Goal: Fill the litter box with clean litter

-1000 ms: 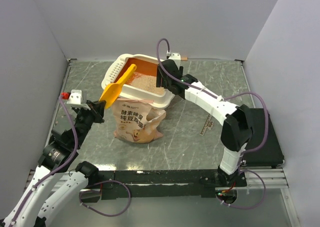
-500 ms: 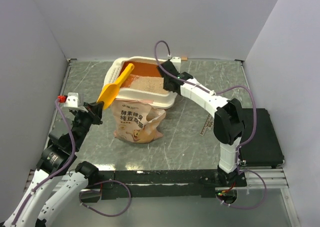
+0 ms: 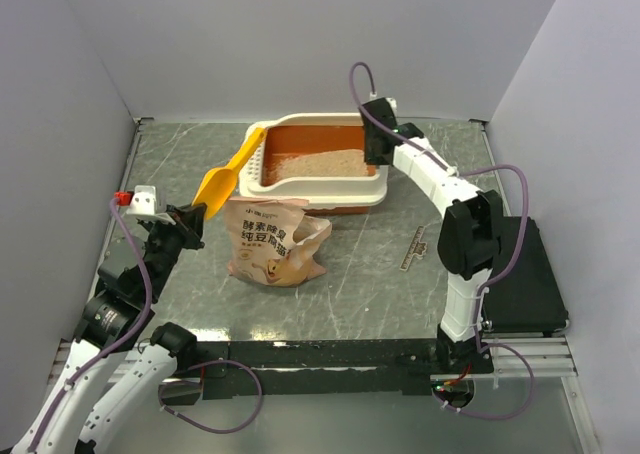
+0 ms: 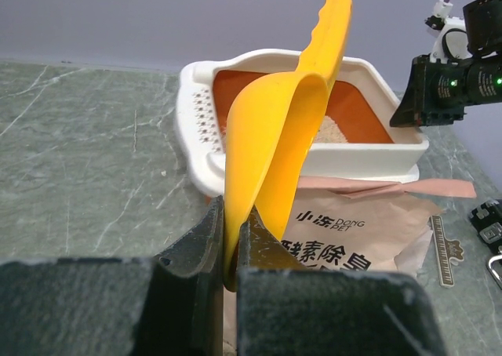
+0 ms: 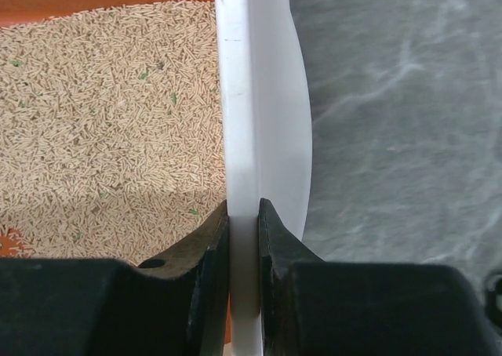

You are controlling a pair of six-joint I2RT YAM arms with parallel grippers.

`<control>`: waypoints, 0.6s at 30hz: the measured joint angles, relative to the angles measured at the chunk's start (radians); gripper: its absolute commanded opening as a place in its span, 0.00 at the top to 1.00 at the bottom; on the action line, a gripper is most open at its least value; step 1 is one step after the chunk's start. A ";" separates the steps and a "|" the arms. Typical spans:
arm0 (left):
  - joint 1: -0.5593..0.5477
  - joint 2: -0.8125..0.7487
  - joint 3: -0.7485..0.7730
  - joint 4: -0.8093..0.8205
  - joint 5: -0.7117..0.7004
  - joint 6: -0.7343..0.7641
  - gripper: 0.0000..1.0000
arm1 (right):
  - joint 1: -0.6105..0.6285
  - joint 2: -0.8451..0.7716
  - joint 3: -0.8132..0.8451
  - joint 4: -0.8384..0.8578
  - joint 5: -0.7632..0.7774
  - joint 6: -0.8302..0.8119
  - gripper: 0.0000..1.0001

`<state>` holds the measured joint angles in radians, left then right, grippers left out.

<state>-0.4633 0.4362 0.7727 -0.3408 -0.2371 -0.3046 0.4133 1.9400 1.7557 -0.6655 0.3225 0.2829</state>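
The litter box [image 3: 318, 187], cream-white with an orange inside, lies at the back of the table, its perforated end to the left. Pale clean litter [image 3: 320, 161] covers part of its floor. My right gripper [image 3: 376, 160] is shut on the box's right rim [image 5: 255, 97], one finger inside over the litter [image 5: 110, 121]. My left gripper [image 3: 197, 214] is shut on the lip of a yellow-orange scoop [image 3: 232, 169], which leans up towards the box's left end. In the left wrist view the scoop [image 4: 274, 128] stands in front of the box [image 4: 369, 148].
A crinkled tan paper bag [image 3: 270, 239] with Chinese print lies just in front of the litter box. A flat black box [image 3: 520, 274] sits at the right edge, with a ruler-like strip [image 3: 415, 246] beside it. Grey walls close in the table.
My right gripper has shut on the litter box's right rim, and the box has swung round and shifted right, now lying square across the table. The left arm and scoop barely moved.
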 measured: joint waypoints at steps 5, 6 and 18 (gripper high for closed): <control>0.017 0.000 0.000 0.004 0.033 -0.005 0.99 | -0.118 0.000 0.000 0.031 -0.011 -0.122 1.00; 0.023 0.000 -0.001 0.005 0.044 -0.005 0.99 | -0.142 0.000 -0.002 0.045 -0.016 -0.159 1.00; 0.125 0.002 -0.027 0.045 0.200 -0.034 0.99 | -0.393 -0.002 -0.091 0.261 -0.324 -0.551 1.00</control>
<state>-0.3386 0.4377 0.7460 -0.2958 -0.0368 -0.3386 0.0200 1.9385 1.6646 -0.4049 -0.0013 -0.2680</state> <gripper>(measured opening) 0.068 0.220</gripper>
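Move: Out at the back of the table, the right hand already grips the right rim of the litter box, whose middle lies about 17 cm to its left, level front to back and some 7 cm lower. Open table for it lies about 15 cm right and 2 cm ahead. The litter bag stands roughly 20 cm back and 24 cm left, the metal comb about 21 cm back and 9 cm right. From the left hand, the box is some 25 cm ahead, 23 cm right, well below. Dragging the litter box by its pinched right rim, the right hand sweeps about 16 cm to the right and some 6 cm forward, away from the litter bag and towards the right wall. The sweep is quick at first and slows towards the end, staying nearly level while the wrist turns some 10 degrees counter-clockwise and its left side dips a little. The fingers keep their hold. ##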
